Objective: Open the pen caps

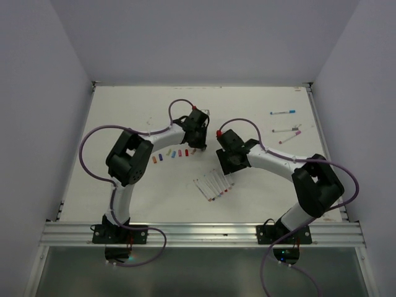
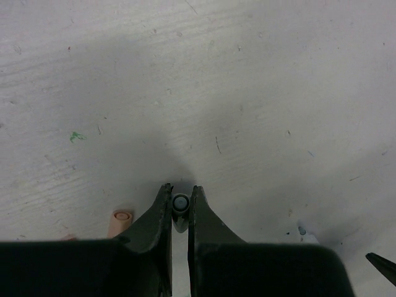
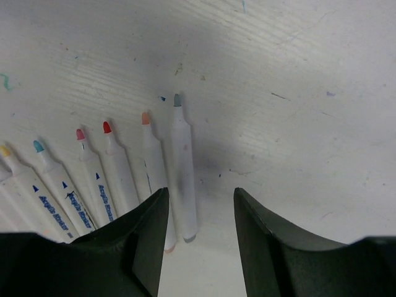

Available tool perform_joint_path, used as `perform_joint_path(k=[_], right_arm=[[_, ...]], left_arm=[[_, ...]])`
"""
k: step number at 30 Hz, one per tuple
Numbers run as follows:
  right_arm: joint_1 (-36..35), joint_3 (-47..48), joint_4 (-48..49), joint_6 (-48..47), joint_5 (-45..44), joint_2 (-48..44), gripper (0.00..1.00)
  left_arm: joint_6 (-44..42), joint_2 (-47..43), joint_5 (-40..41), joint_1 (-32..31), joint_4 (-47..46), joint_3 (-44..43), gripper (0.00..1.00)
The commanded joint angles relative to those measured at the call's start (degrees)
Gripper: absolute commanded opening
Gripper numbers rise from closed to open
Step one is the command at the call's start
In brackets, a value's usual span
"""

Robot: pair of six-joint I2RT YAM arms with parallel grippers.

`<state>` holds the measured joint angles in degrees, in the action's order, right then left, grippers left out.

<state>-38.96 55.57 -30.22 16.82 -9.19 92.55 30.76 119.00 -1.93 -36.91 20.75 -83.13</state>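
A row of small coloured pen caps lies on the white table left of centre. At the right end of that row my left gripper is shut on a grey pen cap, seen end-on between the jaws, low over the table. A peach cap lies just to its left. My right gripper is open above a fan of uncapped white pens. The grey-tipped pen lies free on the table, by the left finger.
Three capped pens lie at the back right: a blue one, a grey one and a pink one. White walls enclose the table on three sides. A metal rail runs along the near edge.
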Motion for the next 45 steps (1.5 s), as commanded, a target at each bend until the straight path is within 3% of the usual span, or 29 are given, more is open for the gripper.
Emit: perform_joint_path(k=[1, 7, 9, 11, 17, 23, 30, 36, 45], right_arm=[[1.3, 2.1, -0.6, -0.2, -0.5, -6.1, 0.5], [7.0, 5.2, -4.8, 0.8, -2.3, -12.0, 0.52], [12.4, 5.4, -5.6, 2.1, -2.3, -14.2, 0.52], [18.7, 5.6, -6.0, 2.6, 0.5, -14.8, 0.51], [30.0, 5.8, -5.8, 5.6, 0.9, -14.4, 0.5], [34.8, 6.3, -2.1, 8.9, 1.9, -7.0, 0.49], [38.8, 12.7, -1.6, 9.4, -0.9, 3.6, 0.49], [43.7, 14.9, 0.6, 8.2, -3.3, 8.7, 0.49], [44.2, 21.1, 2.3, 8.8, -5.0, 17.1, 0.48]], left_arm=[[-2.3, 1.4, 4.8, -0.4, 2.9, -2.1, 0.03], [-2.5, 1.8, 6.8, -0.5, 3.8, -1.9, 0.18], [-2.5, 1.8, 7.3, -0.5, 3.8, -1.9, 0.28], [-2.7, 2.0, 7.4, -0.5, 3.8, -1.9, 0.3], [-2.8, 0.9, 7.4, -0.5, 2.7, -0.5, 0.4], [-3.3, -4.6, 7.7, -0.6, -0.4, 0.2, 0.51], [-4.0, -16.1, 6.8, -0.6, 0.0, -1.1, 0.57], [-3.7, -28.6, 2.5, -0.6, -4.0, 4.8, 0.59], [-2.3, -36.5, -6.6, -0.6, -7.7, 11.4, 0.59]])
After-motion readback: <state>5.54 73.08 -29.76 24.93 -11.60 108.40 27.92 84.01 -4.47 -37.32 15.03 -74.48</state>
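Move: The left hand still pinches the grey cap just over its resting spot in the cap row, about 1 cm below; the orange cap is some 5 cm left and 2 cm back, the red cap 8 cm left and 3 cm back. From the right hand, the magenta-capped pen lies about 30 cm right and 18 cm ahead, 1 cm lower, the grey-capped pen 27 cm right and 22 cm ahead, the blue-capped one 26 cm right and 31 cm ahead. Right hand swings 25 cm right and forward towards magenta pen; left releases the grey cap, rises 24 cm. ##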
